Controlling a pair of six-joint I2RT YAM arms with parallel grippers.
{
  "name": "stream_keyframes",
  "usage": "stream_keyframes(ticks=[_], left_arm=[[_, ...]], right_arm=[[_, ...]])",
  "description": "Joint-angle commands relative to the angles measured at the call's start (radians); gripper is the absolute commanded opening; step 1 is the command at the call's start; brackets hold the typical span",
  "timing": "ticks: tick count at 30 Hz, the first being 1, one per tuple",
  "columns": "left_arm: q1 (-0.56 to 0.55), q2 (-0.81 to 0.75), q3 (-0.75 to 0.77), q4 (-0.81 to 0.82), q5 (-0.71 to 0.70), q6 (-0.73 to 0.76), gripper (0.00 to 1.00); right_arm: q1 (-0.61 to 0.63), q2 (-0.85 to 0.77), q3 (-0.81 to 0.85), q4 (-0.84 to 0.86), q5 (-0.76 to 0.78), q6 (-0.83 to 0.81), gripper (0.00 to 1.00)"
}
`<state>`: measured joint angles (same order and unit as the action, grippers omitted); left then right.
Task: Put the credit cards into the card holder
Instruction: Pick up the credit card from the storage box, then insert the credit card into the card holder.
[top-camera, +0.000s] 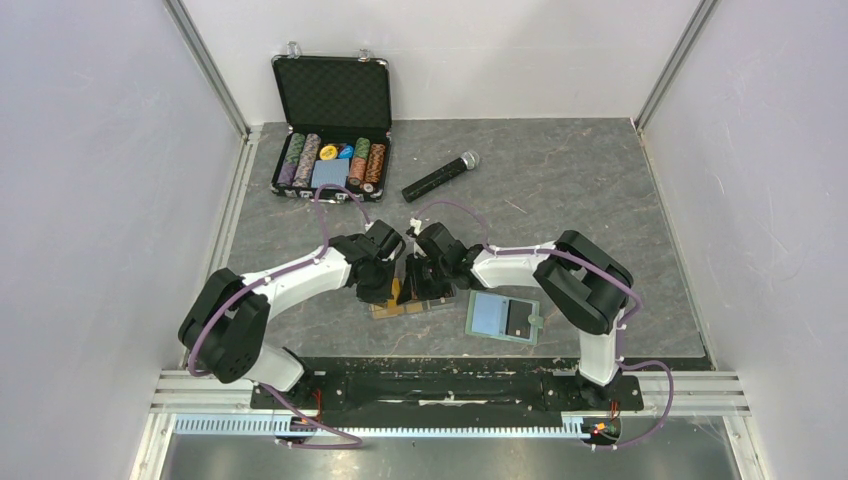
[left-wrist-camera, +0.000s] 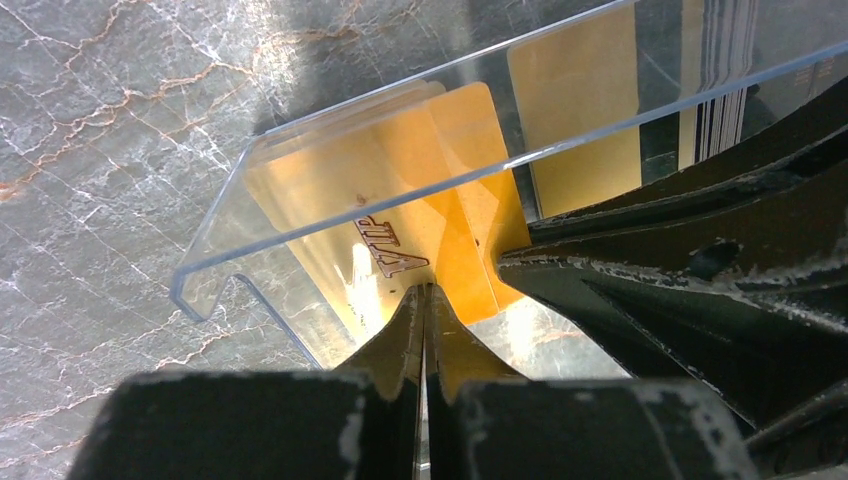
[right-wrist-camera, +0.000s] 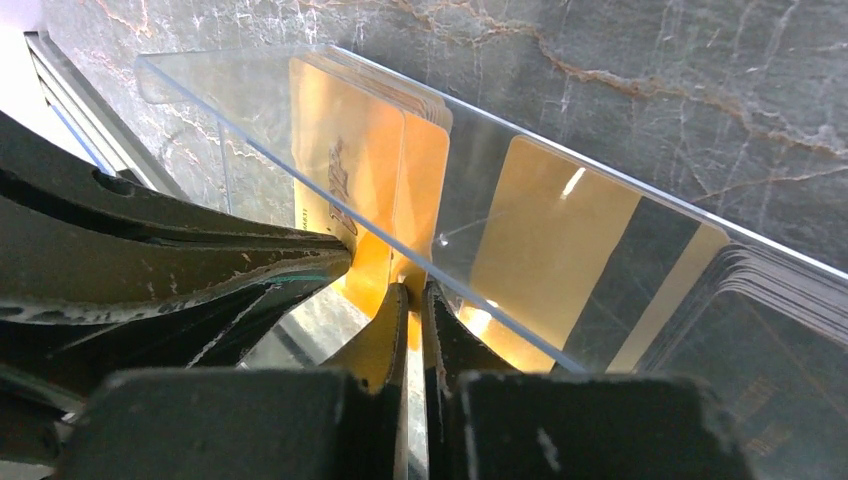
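Note:
Orange credit cards stand leaning in a clear plastic tray, with a gold-tan card in the compartment beside them. My right gripper is shut on the edge of one orange card. Orange shows between its fingers. My left gripper is shut on the edge of an orange card too. Seen from above, both grippers meet over the tray. The card holder lies open just right of it, light blue side up.
A black case of poker chips stands open at the back left. A black microphone lies on the grey mat to the right of the case. White walls close in both sides.

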<state>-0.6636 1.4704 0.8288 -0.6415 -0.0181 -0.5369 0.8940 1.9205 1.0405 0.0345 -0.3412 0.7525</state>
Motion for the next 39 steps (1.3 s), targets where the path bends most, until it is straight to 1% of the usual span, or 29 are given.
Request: stream_keyframes(ticks=[1,5,9,14,20,24,27,31,36,39], left_arm=[[-0.011,0.034,-0.043,0.016,-0.014,0.017,0.02],[-0.011,0.012,-0.027,0.001,-0.019,0.013,0.03],[-0.011,-0.032,0.002,-0.023,-0.023,0.004,0.14],[-0.01,-0.09,0.034,-0.03,-0.015,-0.021,0.19],[-0.006,-0.216,0.06,0.007,0.014,-0.072,0.26],[0.005,-0.303,0.07,0.047,0.067,-0.113,0.28],[0.011,-0.339,0.079,0.071,0.096,-0.129,0.29],[0.014,-0.336,0.087,0.085,0.122,-0.133,0.29],[0.015,-0.317,0.069,0.16,0.205,-0.156,0.29],[0.008,-0.282,0.073,0.18,0.237,-0.169,0.24]], right_arm=[[0.005,0.03,-0.025,-0.153,0.112,-0.044,0.0],[0.003,-0.038,-0.01,-0.183,0.111,-0.062,0.0],[0.002,-0.109,0.012,-0.217,0.104,-0.073,0.0],[-0.005,-0.172,0.049,-0.264,0.084,-0.078,0.0],[-0.017,-0.241,0.058,-0.324,0.056,-0.101,0.0],[-0.033,-0.321,0.035,-0.332,0.046,-0.094,0.0],[-0.047,-0.363,0.039,-0.35,0.027,-0.091,0.0],[-0.075,-0.412,0.03,-0.374,0.016,-0.094,0.0],[-0.149,-0.517,-0.049,-0.39,0.009,-0.102,0.0],[-0.224,-0.6,-0.115,-0.413,-0.002,-0.113,0.0]])
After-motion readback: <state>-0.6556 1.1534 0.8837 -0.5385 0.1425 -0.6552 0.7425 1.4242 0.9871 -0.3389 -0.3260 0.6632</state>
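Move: The top orange credit card, pushed slightly off its stack in the storage box, has its middle about 2 cm ahead of the left fingertips, which rest on it at card level. From the right hand, already pinching its near right corner, the middle lies some 2 cm ahead and 2 cm left. From the right hand, the middle orange card is about 2 cm ahead and 3 cm right, the black card 3 cm ahead and 8 cm right. Keeping its pinch on the card's near right corner, the right hand peels the orange card off its stack and lifts it about 12 cm, drifting some 8 cm to the right. The left fingers come free of the cards, part to roughly a quarter open and rise about as far, bearing right towards the lifted card while their tips tilt right and forward. ##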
